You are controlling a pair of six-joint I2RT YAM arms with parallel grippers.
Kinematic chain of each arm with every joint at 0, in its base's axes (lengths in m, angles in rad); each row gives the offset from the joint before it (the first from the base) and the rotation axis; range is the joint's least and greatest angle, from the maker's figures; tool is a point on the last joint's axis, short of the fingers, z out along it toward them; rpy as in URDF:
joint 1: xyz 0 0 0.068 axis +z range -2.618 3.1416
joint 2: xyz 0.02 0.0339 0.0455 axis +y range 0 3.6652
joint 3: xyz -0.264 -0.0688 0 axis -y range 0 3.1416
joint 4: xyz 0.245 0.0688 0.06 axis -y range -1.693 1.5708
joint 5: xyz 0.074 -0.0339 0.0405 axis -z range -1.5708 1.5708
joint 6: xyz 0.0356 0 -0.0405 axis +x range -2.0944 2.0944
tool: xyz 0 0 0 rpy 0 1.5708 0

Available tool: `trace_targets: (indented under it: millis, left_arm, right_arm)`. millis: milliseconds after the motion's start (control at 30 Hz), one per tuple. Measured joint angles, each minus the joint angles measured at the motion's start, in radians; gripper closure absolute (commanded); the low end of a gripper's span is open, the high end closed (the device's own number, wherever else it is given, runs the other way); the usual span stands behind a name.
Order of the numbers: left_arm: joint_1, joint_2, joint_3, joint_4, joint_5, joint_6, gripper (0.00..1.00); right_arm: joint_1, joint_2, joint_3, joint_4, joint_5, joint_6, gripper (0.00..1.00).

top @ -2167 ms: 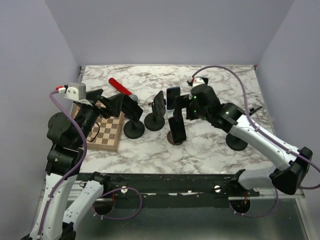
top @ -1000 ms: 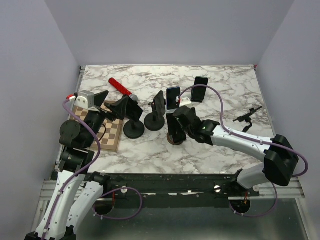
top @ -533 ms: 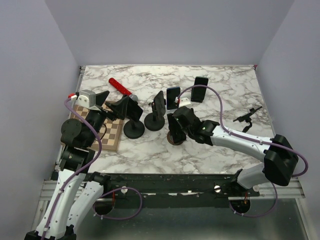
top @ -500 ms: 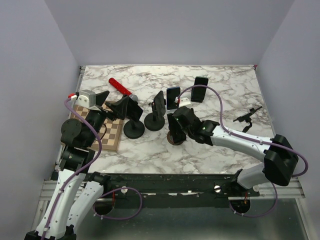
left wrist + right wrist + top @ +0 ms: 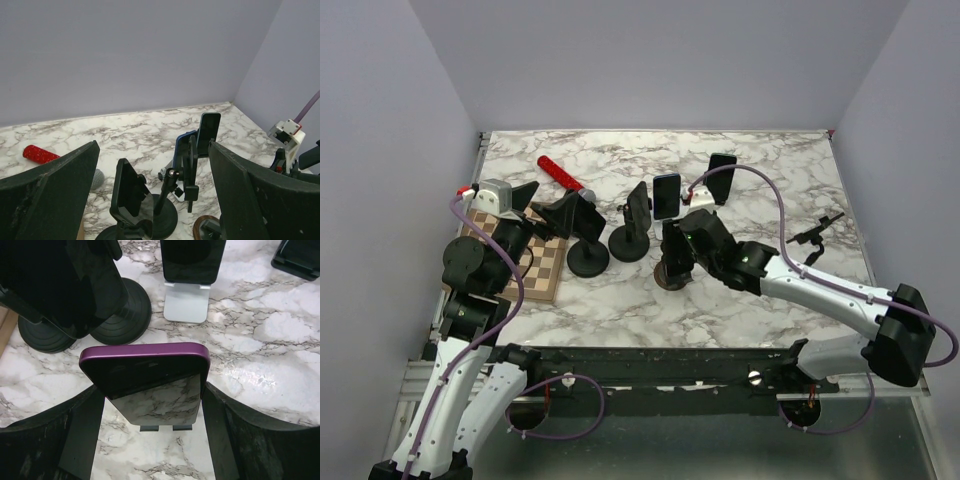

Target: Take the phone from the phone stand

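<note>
A purple phone (image 5: 145, 372) leans on a small stand with a round brown base (image 5: 670, 280) at the table's middle. Its lower edge sits at the stand's two black tabs (image 5: 150, 428). My right gripper (image 5: 152, 390) is around the phone, one finger (image 5: 85, 440) against each side edge, shut on it. In the top view the right gripper (image 5: 673, 245) covers most of the phone. My left gripper (image 5: 152, 150) is wide open and empty, held above the chessboard (image 5: 535, 265) at the left (image 5: 542, 208).
Two black stands with round bases (image 5: 588, 262) (image 5: 630, 243) hold dark phones just left of the purple one. A blue phone (image 5: 666, 195) stands on a white stand behind it. A black phone (image 5: 722, 168), a red cylinder (image 5: 560, 173) and a small black tool (image 5: 815, 232) lie around.
My right wrist has moved down at the purple phone. The left arm has moved down a little.
</note>
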Motion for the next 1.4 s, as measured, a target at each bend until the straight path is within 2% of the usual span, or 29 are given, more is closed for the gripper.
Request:
trace_targets:
  millis: [200,700,933,1167,1400]
  left_arm:
    - [0.0,0.0,0.0,0.0,-0.007,0.0,0.02]
    - [0.0,0.0,0.0,0.0,-0.018,-0.001,0.02]
    - [0.0,0.0,0.0,-0.001,-0.022,-0.001,0.01]
    - [0.0,0.0,0.0,-0.003,-0.036,-0.002,0.01]
    - [0.0,0.0,0.0,-0.01,-0.052,-0.003,0.01]
  right_arm:
    - [0.0,-0.048,0.0,-0.008,0.041,-0.005,0.99]
    - [-0.003,-0.106,0.0,-0.136,0.26,-0.019,0.99]
    - [-0.044,-0.106,0.003,-0.201,0.267,-0.011,0.99]
    - [-0.051,-0.091,0.098,-0.348,0.171,0.063,0.99]
    - [-0.052,-0.089,0.135,-0.414,-0.089,0.121,0.99]
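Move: The right hand already holds the phone by its upper edges, raised a little from its phone stand, whose middle lies some 2 cm back, straight below by about 13 cm. From this hand the blue phone is about 11 cm ahead and 1 cm left; the middle black phone stands roughly 7 cm ahead and 9 cm left, both some 10 cm lower. From the left hand the phone stand lies about 9 cm ahead, 21 cm right and 33 cm down. Rightward and up first: the right hand lifts the phone about 3 cm while sweeping it nearly 9 cm out over the bare marble to the right of the stand, turning clockwise. It then doubles back left some 4 cm and draws in towards the base, undoing that turn and tipping the fingertips down, fingers keeping their grip. ##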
